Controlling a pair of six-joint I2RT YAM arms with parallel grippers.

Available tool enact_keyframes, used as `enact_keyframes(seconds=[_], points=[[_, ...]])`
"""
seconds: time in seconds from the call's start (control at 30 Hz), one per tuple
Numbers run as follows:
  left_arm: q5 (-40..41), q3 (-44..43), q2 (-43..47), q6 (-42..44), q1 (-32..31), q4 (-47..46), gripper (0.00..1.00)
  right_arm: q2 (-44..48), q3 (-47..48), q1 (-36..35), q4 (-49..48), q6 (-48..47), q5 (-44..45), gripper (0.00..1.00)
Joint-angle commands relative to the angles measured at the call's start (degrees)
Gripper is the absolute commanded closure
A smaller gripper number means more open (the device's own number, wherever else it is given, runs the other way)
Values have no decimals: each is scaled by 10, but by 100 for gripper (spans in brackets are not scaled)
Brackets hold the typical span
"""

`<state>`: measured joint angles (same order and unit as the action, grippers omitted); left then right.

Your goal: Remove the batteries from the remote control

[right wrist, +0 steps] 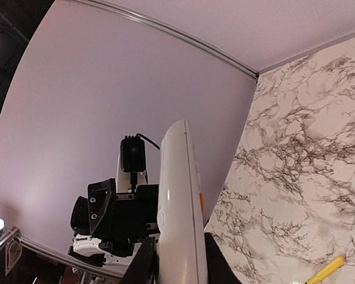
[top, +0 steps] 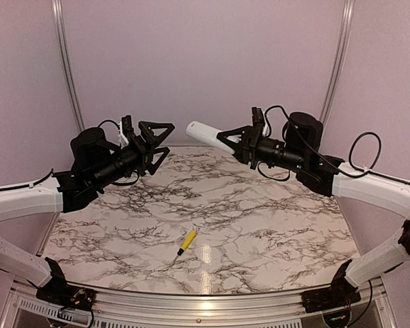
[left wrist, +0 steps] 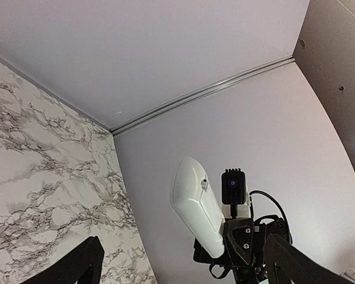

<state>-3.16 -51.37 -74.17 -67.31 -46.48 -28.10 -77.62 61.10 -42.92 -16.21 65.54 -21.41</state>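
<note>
The remote control (top: 203, 131) is a slim white bar held in mid-air above the far side of the marble table (top: 260, 219), with my right gripper (top: 228, 139) shut on its right end. Its free end points left toward my left gripper (top: 162, 143), which hangs wide open a short gap away and touches nothing. In the left wrist view the remote control (left wrist: 198, 207) shows its back with a closed cover and small latch, between and beyond my open fingers (left wrist: 77, 267). In the right wrist view the remote control (right wrist: 180, 207) stands edge-on between my fingers (right wrist: 145, 264). The batteries are hidden.
A yellow-handled screwdriver (top: 186, 242) lies on the marble near the front middle, also visible as the screwdriver (right wrist: 325, 270) in the right wrist view. Pale walls with metal rails (top: 67, 68) enclose the table at the back and sides.
</note>
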Motion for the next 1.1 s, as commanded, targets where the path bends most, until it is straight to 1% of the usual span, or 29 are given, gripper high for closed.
enact_keyframes(seconds=[0.0, 0.07, 0.1, 0.2, 0.27, 0.37, 0.47, 0.67, 0.73, 1.07], points=[[49, 27, 51, 56, 0, 128, 1, 21, 5, -5, 19, -29, 2, 100], [62, 21, 71, 75, 1, 182, 1, 23, 3, -6, 19, -34, -5, 100], [68, 15, 81, 87, 2, 230, 1, 22, 4, -5, 18, -37, -12, 100], [89, 1, 113, 124, 4, 322, 1, 25, -4, -3, 13, -32, -26, 100], [98, 3, 137, 139, 5, 361, 1, 27, -9, 5, 9, -29, -40, 100], [112, 8, 168, 147, 6, 417, 1, 22, 5, 21, 56, -51, -69, 100], [118, 19, 182, 127, 6, 467, 2, 26, 4, 29, 103, -83, -72, 100], [111, 61, 181, 54, 5, 523, 1, 35, -9, 39, 137, -104, -90, 100], [106, 70, 173, 45, 6, 530, 1, 34, -8, 42, 150, -113, -91, 100], [105, 52, 113, -4, -3, 578, 1, 24, -20, 47, 150, -132, -113, 100]])
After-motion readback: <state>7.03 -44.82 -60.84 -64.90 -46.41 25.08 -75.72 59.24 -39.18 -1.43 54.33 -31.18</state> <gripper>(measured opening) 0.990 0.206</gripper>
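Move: The yellow screwdriver lies on the table some 12 cm back from the open left hand, about 5 cm to its right and roughly 38 cm below. The remote control hangs in the right hand's fingers, its middle about 12 cm to the left hand's right, 1 cm ahead and level with it. From the right hand, the remote's middle is about 6 cm left and 3 cm ahead, at its height; the screwdriver is some 12 cm back, 13 cm left and 38 cm below. Swinging left and down, then dropping almost straight, the open left hand sinks some 18 cm and goes about 10 cm left and 5 cm back, away from the remote control, fingers tipping steeply down towards the table with the screwdriver. The right hand keeps its grip on the remote and, after a brief near-stillness, lowers it about 6 cm, fingers dipping slightly. ##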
